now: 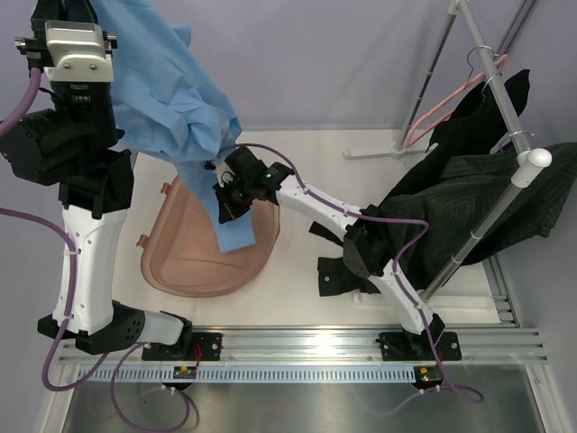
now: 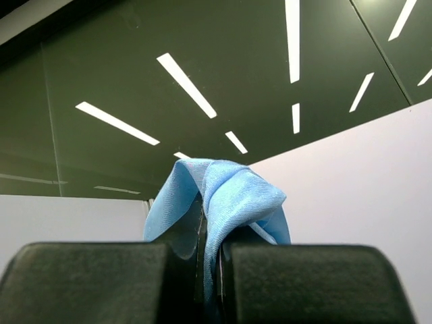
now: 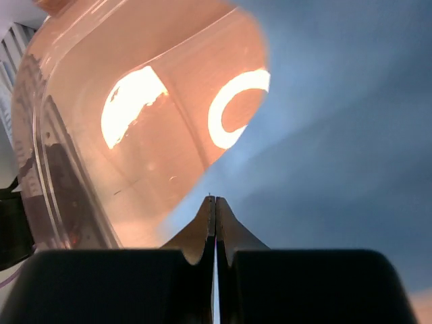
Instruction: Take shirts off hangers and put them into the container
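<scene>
The light blue shirt point(image 1: 171, 99) hangs from my raised left gripper point(image 2: 202, 226), which is shut on a bunch of its cloth point(image 2: 229, 192). Its lower end point(image 1: 242, 230) dangles into the pinkish container point(image 1: 180, 262). My right gripper point(image 1: 230, 200) hovers over the container's back rim against that lower end. Its jaws point(image 3: 215, 199) are shut, with blue cloth point(image 3: 324, 135) just behind the tips and nothing bunched between them. The container's floor point(image 3: 88, 155) fills the left of the right wrist view. A black shirt point(image 1: 478, 108) and a pinstriped one point(image 1: 478, 194) hang at the right, beside a pink hanger point(image 1: 433, 117).
The grey rack pole point(image 1: 496, 77) slants across the right side, its base bars point(image 1: 379, 152) on the table behind. A fold of the dark shirts point(image 1: 347, 271) hangs beneath my right forearm point(image 1: 315, 200). A metal rail point(image 1: 297, 343) runs along the near edge.
</scene>
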`<state>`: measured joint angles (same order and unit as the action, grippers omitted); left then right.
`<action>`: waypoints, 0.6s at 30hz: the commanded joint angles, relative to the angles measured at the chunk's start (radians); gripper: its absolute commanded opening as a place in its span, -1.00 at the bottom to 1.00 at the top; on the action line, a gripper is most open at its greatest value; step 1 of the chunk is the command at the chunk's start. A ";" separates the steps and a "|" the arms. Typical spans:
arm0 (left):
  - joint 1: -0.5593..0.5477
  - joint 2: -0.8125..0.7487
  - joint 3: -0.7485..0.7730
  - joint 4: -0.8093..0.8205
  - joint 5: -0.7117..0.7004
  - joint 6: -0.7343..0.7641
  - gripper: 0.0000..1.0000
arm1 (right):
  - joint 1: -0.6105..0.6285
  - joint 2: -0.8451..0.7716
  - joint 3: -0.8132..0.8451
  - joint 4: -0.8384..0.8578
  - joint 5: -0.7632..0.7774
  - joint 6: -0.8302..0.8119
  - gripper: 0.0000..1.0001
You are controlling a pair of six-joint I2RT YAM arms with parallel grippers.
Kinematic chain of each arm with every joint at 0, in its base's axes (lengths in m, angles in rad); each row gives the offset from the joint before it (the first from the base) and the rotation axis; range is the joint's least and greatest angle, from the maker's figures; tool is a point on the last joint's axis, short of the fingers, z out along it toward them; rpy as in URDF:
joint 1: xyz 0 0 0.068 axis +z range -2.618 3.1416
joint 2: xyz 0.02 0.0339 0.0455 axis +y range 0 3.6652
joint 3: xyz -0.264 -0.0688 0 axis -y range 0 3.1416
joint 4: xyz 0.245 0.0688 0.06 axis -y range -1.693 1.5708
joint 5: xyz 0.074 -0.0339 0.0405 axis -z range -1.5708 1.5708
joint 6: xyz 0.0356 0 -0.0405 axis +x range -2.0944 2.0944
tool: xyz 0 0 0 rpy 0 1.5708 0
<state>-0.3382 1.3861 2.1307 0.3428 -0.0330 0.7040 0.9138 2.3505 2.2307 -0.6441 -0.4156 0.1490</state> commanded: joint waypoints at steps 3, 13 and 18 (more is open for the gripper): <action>0.007 -0.058 -0.049 0.053 0.002 0.005 -1.00 | -0.003 0.101 0.251 -0.187 -0.098 -0.074 -1.00; 0.005 -0.107 -0.157 -0.158 -0.048 -0.150 -1.00 | 0.031 -0.294 -0.324 0.127 0.036 0.050 -1.00; 0.007 -0.200 -0.275 -0.307 -0.119 -0.297 -1.00 | 0.040 -0.485 -0.546 0.158 0.106 0.092 -1.00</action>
<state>-0.3382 1.2766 1.9217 0.0978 -0.0875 0.5323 0.9489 2.0163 1.7271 -0.5690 -0.3733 0.1978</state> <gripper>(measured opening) 0.023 0.010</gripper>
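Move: The left hand holds the blue shirt very high over the container, whose middle lies roughly 75 cm below it, about 5 cm ahead and 1 cm to its right. The right hand, fingers shut and empty, is already low over the container: its middle is about 5 cm to that hand's left, level ahead, some 10 cm down. The shirt's hanging tail is roughly 3 cm ahead and 3 cm left of it, 5 cm lower; the dark shirt's cuff lies some 27 cm right and 11 cm back. Keeping its pinch on the blue shirt, the left hand first eases back about a centimetre, then comes down some 9 cm towards the container while reaching about 5 cm forward, its upward-pointing fingers tipping forward by roughly 20 degrees. The shut right hand, after a slight nudge forward, draws back and to the right by about 6 cm each, away from the shirt's tail towards the container's near right rim, dipping some 3 cm on the way and rising again, fingers still shut and tilting only a little. ##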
